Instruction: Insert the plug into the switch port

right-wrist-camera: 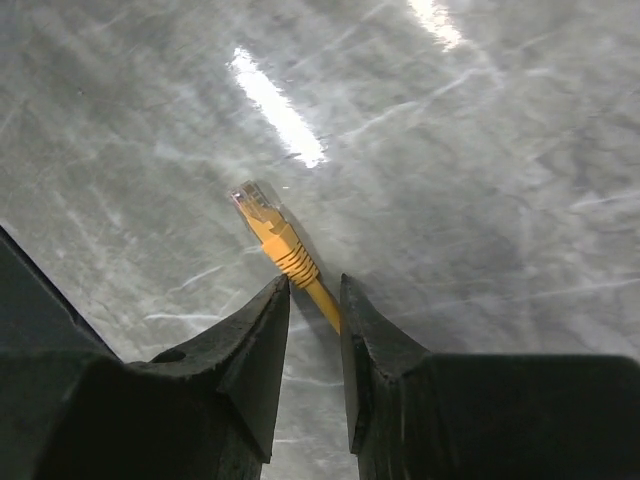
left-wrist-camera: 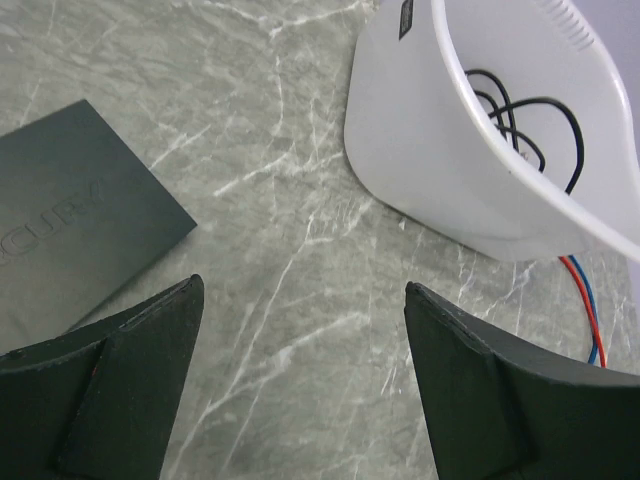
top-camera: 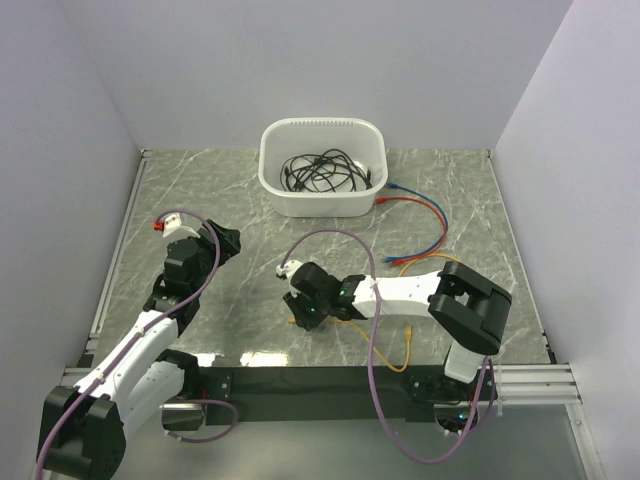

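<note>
The yellow plug (right-wrist-camera: 262, 222) lies on the marble table, its clear tip pointing away from my right gripper (right-wrist-camera: 315, 285). That gripper's jaws straddle the yellow cable just behind the plug's ribbed boot. The gap is narrow and open; the cable touches the right finger only. In the top view the right gripper (top-camera: 297, 310) is low at the table's middle. The flat black switch box (left-wrist-camera: 70, 210) lies left of my left gripper (left-wrist-camera: 300, 290), which hangs wide open over bare table. The switch port sockets do not show.
A white tub (top-camera: 272, 180) of black cables stands at the back centre, close to the left gripper's right finger in the left wrist view. Red and blue cables (top-camera: 430, 215) trail right of it. Yellow cable (top-camera: 405, 355) loops near the right arm's base.
</note>
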Action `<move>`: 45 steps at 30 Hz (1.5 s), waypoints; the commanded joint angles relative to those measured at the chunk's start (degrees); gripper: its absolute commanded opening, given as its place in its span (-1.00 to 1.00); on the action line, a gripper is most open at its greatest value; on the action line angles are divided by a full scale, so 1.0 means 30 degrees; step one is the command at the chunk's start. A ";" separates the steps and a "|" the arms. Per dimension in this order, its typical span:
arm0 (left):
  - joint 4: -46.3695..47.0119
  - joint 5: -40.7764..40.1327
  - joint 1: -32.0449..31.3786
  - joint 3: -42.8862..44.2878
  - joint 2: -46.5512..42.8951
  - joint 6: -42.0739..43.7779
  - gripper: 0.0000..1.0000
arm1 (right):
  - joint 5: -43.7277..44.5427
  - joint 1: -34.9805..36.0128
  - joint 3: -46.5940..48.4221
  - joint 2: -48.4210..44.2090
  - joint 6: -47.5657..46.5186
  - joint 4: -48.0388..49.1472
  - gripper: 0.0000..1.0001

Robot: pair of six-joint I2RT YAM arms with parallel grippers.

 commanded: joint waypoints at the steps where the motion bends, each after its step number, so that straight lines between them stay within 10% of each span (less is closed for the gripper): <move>1: -0.0714 -0.0717 -0.0743 0.0233 -0.0539 -0.0348 0.74 | 0.1552 0.1012 0.0430 0.0784 0.0366 -0.1185 -0.33; 8: -0.2004 -0.1538 -0.1625 0.0351 -0.1620 -0.0582 0.73 | 0.5244 0.2009 0.0725 0.1370 0.1100 -0.1655 -0.54; 12: -0.2359 -0.1162 -0.1888 0.0030 -0.2647 -0.0701 0.77 | 0.5919 0.2419 0.0960 0.1488 0.1129 -0.1714 -1.00; 21: -0.0164 0.4960 -0.2005 0.0058 -0.3877 0.0268 0.71 | 0.6215 0.2421 -0.0444 -0.4130 0.1247 -0.0078 -1.00; 36: 1.2635 1.5185 -0.2532 -0.4863 -0.6896 -0.3629 0.43 | -0.4712 -0.1299 -0.4752 -1.2252 0.2535 0.7481 -1.00; 45: 1.2758 1.6069 -0.3205 -0.5156 -0.6809 -0.2663 0.33 | -0.6969 -0.1974 -0.4900 -1.1433 0.3414 0.9653 -1.00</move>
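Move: The yellow plug lies on the table just past the right fingertips, some 2 cm to their left and 1 cm below, its cable already running between the open fingers. From the right hand the black switch is about 22 cm left and 14 cm ahead; the cable's other plug is roughly 26 cm right and 3 cm back. From the left hand the plug is about 16 cm back, 17 cm right and 15 cm lower, the switch about 6 cm left, 3 cm back and 14 cm below. Up goes the right hand, about 20 cm, once its fingers have shut on the yellow cable just behind the plug; its fingers swing up from steeply down to nearly level, pointing left. The left hand draws back and right about 20 cm and up 10 cm towards the lifted plug, turning some 55 degrees clockwise while its fingers narrow but stay open, not touching the plug. ##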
